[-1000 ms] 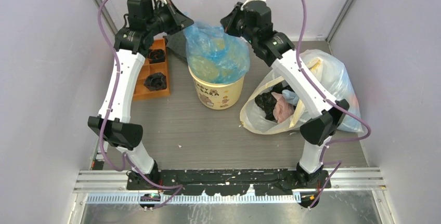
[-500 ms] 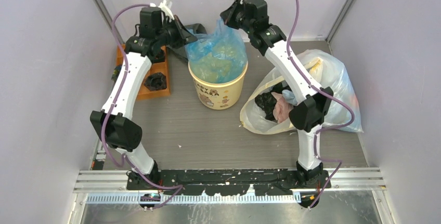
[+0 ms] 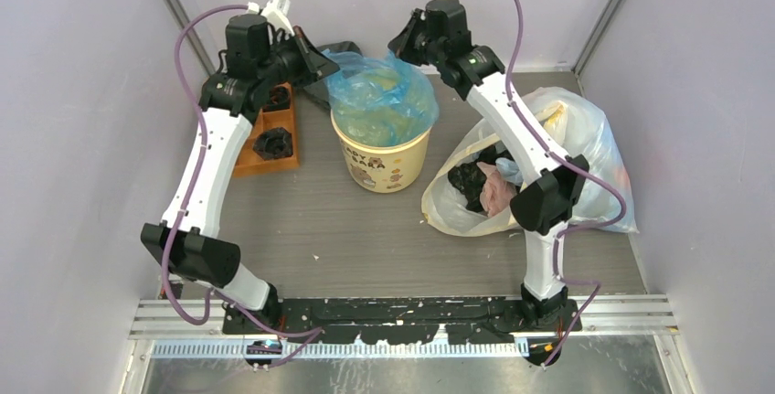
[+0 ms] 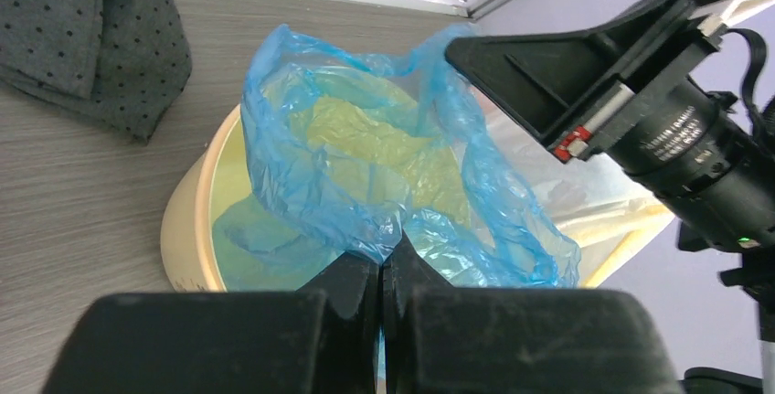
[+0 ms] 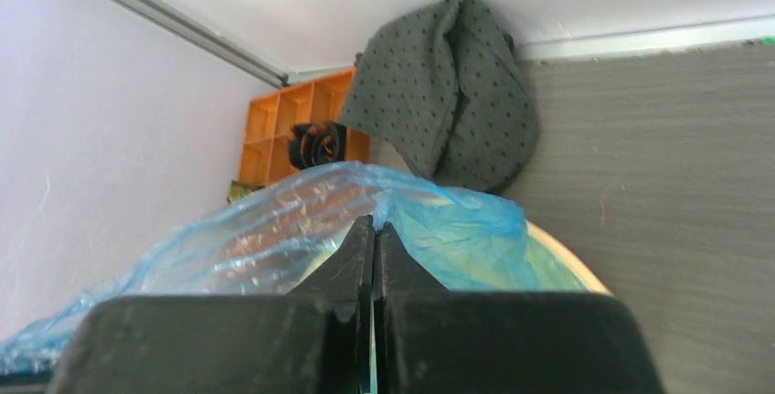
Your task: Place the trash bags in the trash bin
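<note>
The light-blue trash bag (image 3: 379,92) hangs with its lower part inside the cream-yellow trash bin (image 3: 381,158) and its mouth spread above the rim. My left gripper (image 3: 329,63) is shut on the bag's left edge, and my right gripper (image 3: 398,48) is shut on its far right edge. In the left wrist view the bag (image 4: 366,175) is pinched at the fingertips (image 4: 382,261) above the bin (image 4: 187,220). In the right wrist view the bag (image 5: 274,220) is pinched at the gripper (image 5: 375,222), with the bin's rim (image 5: 567,261) showing beyond.
An orange compartment tray (image 3: 265,129) with black parts stands left of the bin. A grey dotted cloth (image 5: 448,92) lies behind the bin. A large whitish-clear sack (image 3: 539,165) with dark contents lies to the right, under the right arm.
Both grippers keep their hold on the bag. Over the last half second the left gripper moved down and left, and the bag's mouth spread wider over the bin.
</note>
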Robot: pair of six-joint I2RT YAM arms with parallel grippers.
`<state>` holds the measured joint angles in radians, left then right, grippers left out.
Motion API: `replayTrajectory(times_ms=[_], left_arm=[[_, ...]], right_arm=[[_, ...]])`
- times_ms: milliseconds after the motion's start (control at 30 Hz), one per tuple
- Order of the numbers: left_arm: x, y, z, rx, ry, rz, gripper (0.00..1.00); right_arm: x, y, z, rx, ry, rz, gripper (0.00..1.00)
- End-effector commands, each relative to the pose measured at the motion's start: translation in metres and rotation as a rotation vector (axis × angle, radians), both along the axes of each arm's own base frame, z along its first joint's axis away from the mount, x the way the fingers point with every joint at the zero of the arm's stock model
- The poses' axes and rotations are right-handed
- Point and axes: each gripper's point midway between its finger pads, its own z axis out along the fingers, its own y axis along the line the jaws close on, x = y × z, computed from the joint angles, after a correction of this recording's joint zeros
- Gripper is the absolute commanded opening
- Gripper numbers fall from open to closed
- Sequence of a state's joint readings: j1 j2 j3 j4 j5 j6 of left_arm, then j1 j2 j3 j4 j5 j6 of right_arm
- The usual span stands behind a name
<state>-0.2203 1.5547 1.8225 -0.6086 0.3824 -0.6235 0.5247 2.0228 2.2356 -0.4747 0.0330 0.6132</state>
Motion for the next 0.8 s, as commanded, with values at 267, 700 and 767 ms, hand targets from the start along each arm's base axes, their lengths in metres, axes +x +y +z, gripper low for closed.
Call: replayTrajectory(times_ms=[267, 700, 767], left_arm=[[-0.034, 0.01, -0.014, 0.042, 0.018, -0.016, 0.01], [-0.037, -0.006, -0.022, 0.051, 0.017, -0.06, 0.0], [-0.029, 0.002, -0.022, 0.084, 0.017, -0.02, 0.01]], right_arm=[[-0.102, -0.066, 0.033, -0.03, 0.115, -0.055, 0.01], [-0.13, -0.081, -0.038, -0.093, 0.246, -0.112, 0.01], [-0.119, -0.062, -0.03, -0.075, 0.23, -0.064, 0.01]])
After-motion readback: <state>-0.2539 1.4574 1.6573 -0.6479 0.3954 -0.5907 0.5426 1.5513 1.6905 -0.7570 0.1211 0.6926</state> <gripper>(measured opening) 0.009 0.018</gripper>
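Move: The trash bin under the blue trash bag has its middle roughly 12 cm to the right of the left hand, 2 cm nearer the base and 26 cm below; from the right hand it lies about 11 cm back, 3 cm left and 23 cm down. From the left hand, the grey cloth is some 18 cm ahead and 3 cm left, the orange tray about 11 cm ahead and 24 cm left. The white bag sits roughly 33 cm right of the right hand and 13 cm back. The blue bag's rim, still pinched by both shut grippers, is drawn from the bin's far side towards its right edge by the right hand, which sweeps back about 14 cm and right 8 cm, first rising slightly, then sinking about 10 cm while tipping down some 20 degrees. The left hand keeps its corner and eases down and back, about 4 cm each. ##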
